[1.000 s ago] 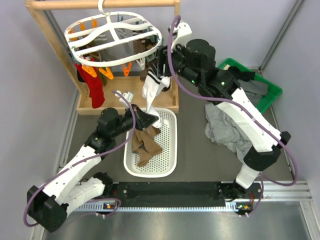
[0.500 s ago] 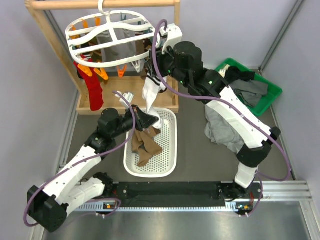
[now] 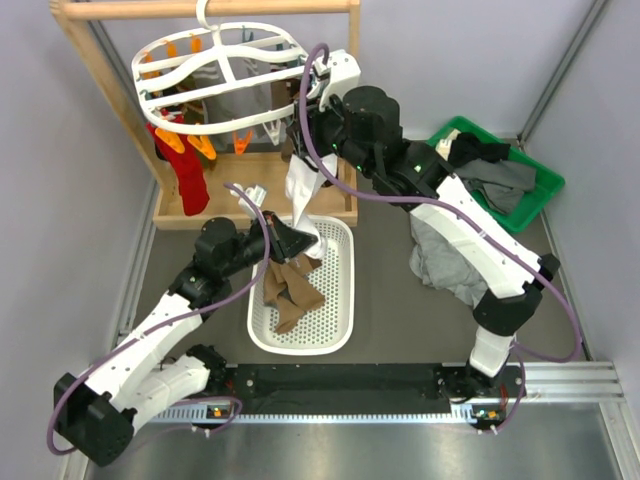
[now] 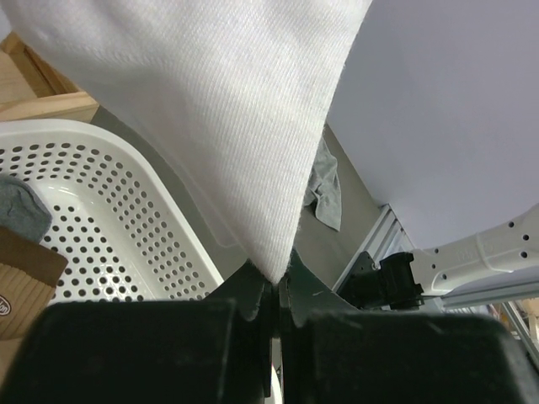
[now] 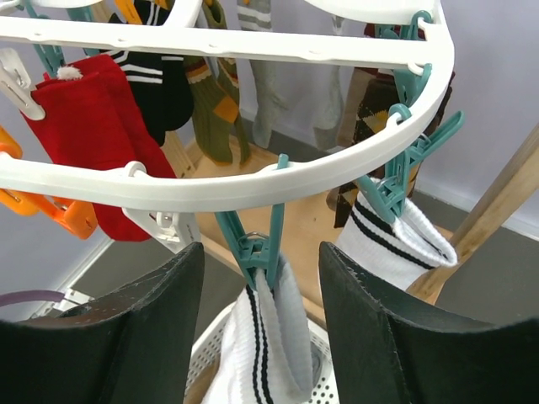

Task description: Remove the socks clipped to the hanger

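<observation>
The white hanger [image 3: 215,75] hangs from the wooden rail, its rim [image 5: 253,181] just above my right gripper. A white sock with black stripes [image 3: 300,190] hangs from a teal clip [image 5: 253,240] down toward the basket. My right gripper [image 5: 261,265] is open, one finger on each side of that clip and sock cuff [image 5: 269,353], without touching them. My left gripper [image 4: 276,282] is shut on the sock's lower end [image 4: 219,109], above the basket's far rim. A second striped white sock [image 5: 404,240], red socks [image 5: 93,135] and several others stay clipped.
A white perforated basket [image 3: 335,300] holds brown socks [image 3: 290,290]. The wooden rail stand [image 3: 100,90] carries the hanger. Grey garments [image 3: 450,255] lie heaped on the right beside a green bin [image 3: 535,200] with dark clothes.
My right gripper has moved slightly left at the hanger's rim, now straddling the teal clip. The hanger shifted slightly. The left arm has kept its grip and place.
</observation>
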Controlling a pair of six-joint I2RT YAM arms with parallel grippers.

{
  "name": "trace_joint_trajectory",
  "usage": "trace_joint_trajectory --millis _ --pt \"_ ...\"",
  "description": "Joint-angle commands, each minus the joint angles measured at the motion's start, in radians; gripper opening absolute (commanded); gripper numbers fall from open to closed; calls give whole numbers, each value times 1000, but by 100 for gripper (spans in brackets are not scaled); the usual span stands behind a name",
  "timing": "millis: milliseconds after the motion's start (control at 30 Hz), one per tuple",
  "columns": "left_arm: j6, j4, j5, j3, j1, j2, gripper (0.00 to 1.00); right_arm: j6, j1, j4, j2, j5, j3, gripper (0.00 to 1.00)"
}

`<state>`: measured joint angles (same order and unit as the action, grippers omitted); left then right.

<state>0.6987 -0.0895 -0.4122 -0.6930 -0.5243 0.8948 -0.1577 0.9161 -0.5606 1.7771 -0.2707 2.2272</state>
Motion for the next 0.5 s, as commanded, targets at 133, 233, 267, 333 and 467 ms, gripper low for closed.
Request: trace_joint_trajectory --millis 133,233,267,333,467 --pt "18 -47 -27 4 3 -19 0 24 41 82 47 -56 83 54" --pt "19 -49 -28 6 3 -17 0 27 44 80 65 -85 101 53" --pt "19 -46 -28 7 1 -20 0 27 44 91 67 -96 101 51" --pt "21 -46 -27 12 3 -25 0 33 46 97 67 -133 100 45" --pt "24 -44 -19 29 3 -40 0 47 46 123 59 -176 95 21"
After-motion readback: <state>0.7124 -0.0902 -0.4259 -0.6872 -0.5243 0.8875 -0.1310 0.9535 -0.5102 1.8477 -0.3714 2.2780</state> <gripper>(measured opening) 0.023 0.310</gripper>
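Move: The teal clip that holds the white striped sock stands just off the right fingertips, about 2 cm ahead and 2 cm to the left, at the same height. A white clip sits on the rim some 5 cm left and 1 cm back from the hand, and another teal clip with a second striped sock about 7 cm ahead and 2 cm right. From the left hand, which holds the sock's lower end, the first teal clip is roughly 12 cm ahead, 3 cm left and 18 cm up. The teal clip comes between the right fingers as that hand slides about 2 cm left and then 1 cm forward under the hanger's rim, nearly level. The open fingers stay wide at first, then close by almost half onto the clip's two handles and begin to squeeze them. The left hand stays put, still pinching the white sock's lower end. ##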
